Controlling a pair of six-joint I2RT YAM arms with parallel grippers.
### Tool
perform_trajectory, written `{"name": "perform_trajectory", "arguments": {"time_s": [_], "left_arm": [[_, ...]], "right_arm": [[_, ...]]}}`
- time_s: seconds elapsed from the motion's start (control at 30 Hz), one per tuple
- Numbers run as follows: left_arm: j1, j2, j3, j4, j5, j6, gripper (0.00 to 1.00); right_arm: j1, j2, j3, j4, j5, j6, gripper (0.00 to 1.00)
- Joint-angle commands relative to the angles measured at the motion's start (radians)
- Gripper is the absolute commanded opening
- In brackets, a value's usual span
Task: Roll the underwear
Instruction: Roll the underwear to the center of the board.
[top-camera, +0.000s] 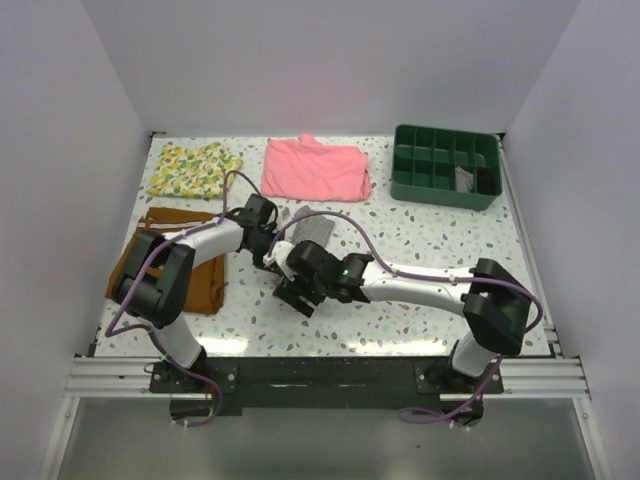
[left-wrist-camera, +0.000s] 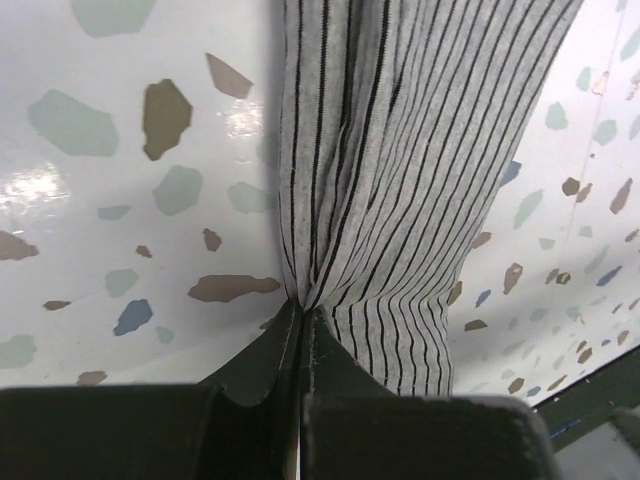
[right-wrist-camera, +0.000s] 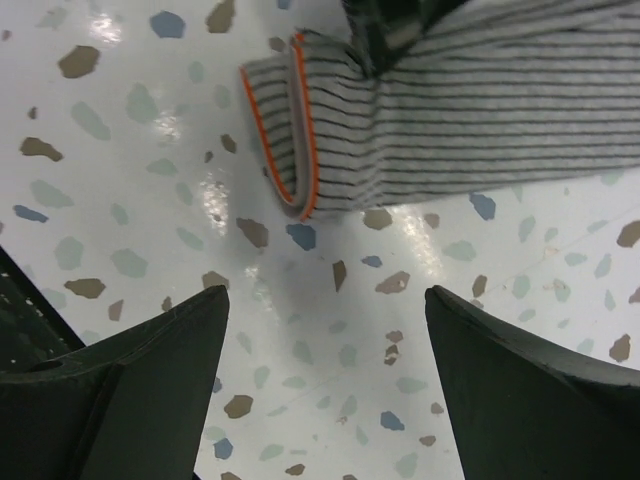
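Note:
The underwear (top-camera: 314, 229) is a grey-and-white striped bundle at the table's middle, partly covered by both arms. In the left wrist view its fabric (left-wrist-camera: 400, 150) rises in gathered folds from my left gripper (left-wrist-camera: 300, 305), which is shut on a pinch of it. In the top view the left gripper (top-camera: 272, 243) sits at the bundle's left side. My right gripper (right-wrist-camera: 326, 292) is open just above bare tabletop, nothing between its fingers. Ahead of it lies the underwear's folded end (right-wrist-camera: 480, 110) with an orange-edged waistband (right-wrist-camera: 300, 130). The right gripper (top-camera: 293, 283) is just in front of the bundle.
A pink folded garment (top-camera: 315, 167) and a yellow floral cloth (top-camera: 195, 168) lie at the back. Rust-brown shorts (top-camera: 205, 282) lie under the left arm. A green divided bin (top-camera: 440, 190) stands at the back right. White walls enclose the table.

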Motion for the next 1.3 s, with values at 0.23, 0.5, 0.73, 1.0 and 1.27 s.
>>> {"name": "perform_trajectory", "arguments": {"time_s": [0.23, 0.5, 0.73, 1.0, 1.27], "left_arm": [[0.004, 0.065, -0.033, 0.029, 0.079, -0.009, 0.00], [0.012, 0.070, -0.043, 0.041, 0.088, -0.011, 0.00], [0.016, 0.074, -0.044, 0.046, 0.096, -0.012, 0.00], [0.019, 0.079, -0.044, 0.047, 0.099, -0.011, 0.00], [0.030, 0.082, -0.040, 0.044, 0.099, -0.012, 0.00]], "right_arm": [[0.077, 0.155, 0.080, 0.104, 0.083, -0.128, 0.84], [0.079, 0.219, 0.097, 0.111, 0.165, -0.223, 0.85], [0.079, 0.236, 0.071, 0.130, 0.195, -0.237, 0.81], [0.079, 0.247, 0.053, 0.131, 0.224, -0.234, 0.52], [0.079, 0.241, 0.039, 0.128, 0.191, -0.225, 0.31]]}}
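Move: Ahead and to the left of the open right hand, the striped underwear's orange waistband end lies about 3 cm farther out, 6 cm left and 8 cm below. The edge fold pinched by the left fingers is some 7 cm ahead, 8 cm left and 8 cm down; the brown garment is about 9 cm ahead and 27 cm left. From the left hand, that waistband end sits roughly 4 cm back, 2 cm right and just below. Swinging left about 3 cm, the right hand then sinks nearly 6 cm onto the near right corner of the waistband end, easing some 3 cm forward and tilting about 20 degrees so its fingers point more forward. Its wide-open fingers then close more than halfway around that corner. The left hand keeps its pinch on the left edge and shifts not quite 2 cm right. ##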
